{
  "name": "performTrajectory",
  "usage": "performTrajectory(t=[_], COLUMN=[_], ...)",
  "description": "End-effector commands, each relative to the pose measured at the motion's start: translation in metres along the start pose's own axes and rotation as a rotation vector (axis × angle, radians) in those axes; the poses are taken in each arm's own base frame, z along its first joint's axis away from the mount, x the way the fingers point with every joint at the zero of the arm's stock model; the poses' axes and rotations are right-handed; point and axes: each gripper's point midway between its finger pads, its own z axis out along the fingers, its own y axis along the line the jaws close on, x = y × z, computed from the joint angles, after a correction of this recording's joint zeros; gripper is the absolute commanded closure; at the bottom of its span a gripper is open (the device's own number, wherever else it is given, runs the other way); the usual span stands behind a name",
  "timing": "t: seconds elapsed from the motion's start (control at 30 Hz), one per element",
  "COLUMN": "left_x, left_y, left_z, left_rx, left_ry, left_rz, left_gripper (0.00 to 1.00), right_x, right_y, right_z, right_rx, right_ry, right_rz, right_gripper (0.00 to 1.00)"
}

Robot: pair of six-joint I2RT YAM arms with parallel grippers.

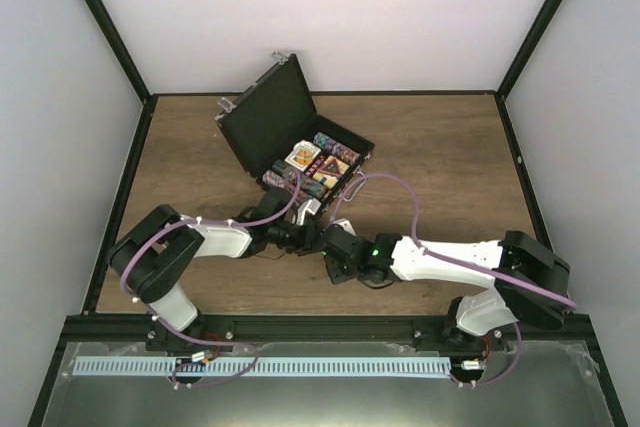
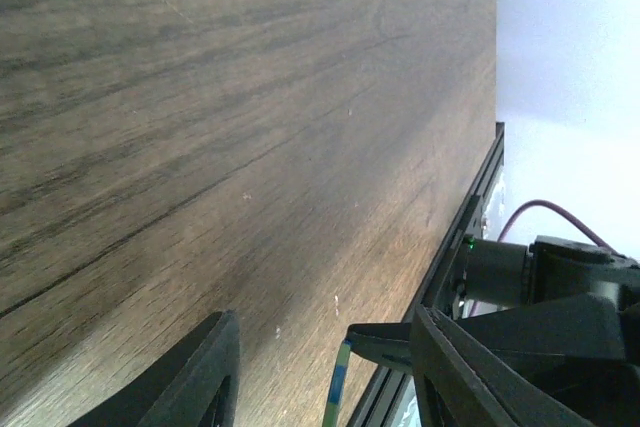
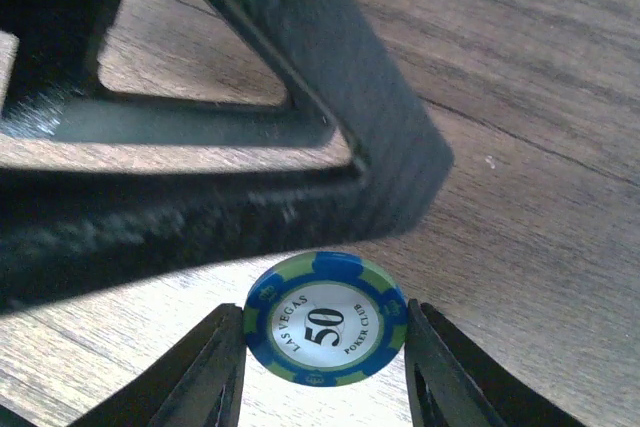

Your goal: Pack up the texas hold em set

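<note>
A blue and green poker chip (image 3: pixel 325 319) marked 50 stands on edge between the pads of my right gripper (image 3: pixel 325 347), which is shut on it just above the table. My left gripper (image 2: pixel 325 332) faces the right one. Its jaws stand apart on either side of the same chip (image 2: pixel 340 387), seen edge-on, without visibly touching it. One left finger (image 3: pixel 300 97) looms dark over the chip in the right wrist view. Both grippers meet near the table's middle (image 1: pixel 316 239). Behind them lies the open black briefcase (image 1: pixel 262 122), with chips and cards (image 1: pixel 322 165) in its tray.
The briefcase lid stands up toward the back left. The dark frame rail (image 2: pixel 470 227) runs along the table's near edge. The right arm's body (image 2: pixel 560 287) and purple cable (image 2: pixel 545 209) sit close by the left gripper.
</note>
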Motion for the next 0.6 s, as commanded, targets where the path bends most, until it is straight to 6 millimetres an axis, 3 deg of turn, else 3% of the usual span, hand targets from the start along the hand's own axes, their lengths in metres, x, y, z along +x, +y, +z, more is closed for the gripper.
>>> performTrajectory(t=[0.0, 0.37, 0.57], left_x=[0.003, 0.021, 0.024], left_y=[-0.016, -0.016, -0.019], left_z=[0.007, 0.017, 0.021], left_rx=[0.092, 0.121, 0.120], left_ry=[0.055, 0.144, 0.159], left_rz=[0.027, 0.047, 0.060], left_gripper=[0.52, 0.65, 0.78], right_x=[-0.027, -0.027, -0.027], right_y=[0.011, 0.008, 0.006], right_z=[-0.012, -0.013, -0.011], right_rx=[-0.037, -0.033, -0.028], right_ry=[-0.082, -0.083, -0.077], right_rz=[0.010, 0.015, 0.012], right_gripper=[0.56, 0.56, 0.56])
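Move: My right hand holds the green-and-blue poker chip right at its fingertips. From my open left hand the chip lies about 3 cm back, 2 cm to the right and 1 cm lower. The open case's tray is about 14 cm ahead of the left hand, nearly in line with it and roughly 4 cm lower. Its metal handle lies about 10 cm ahead and 6 cm right. My left hand eases back about 2.5 cm and some 1.5 cm to the right, its fingers passing one above and one beneath the chip, the wrist turning clockwise by less than 10 degrees. The left fingers close to about half their starting gap, without a visible grip on the chip yet, while my right hand keeps its pinch and holds the chip practically still. ##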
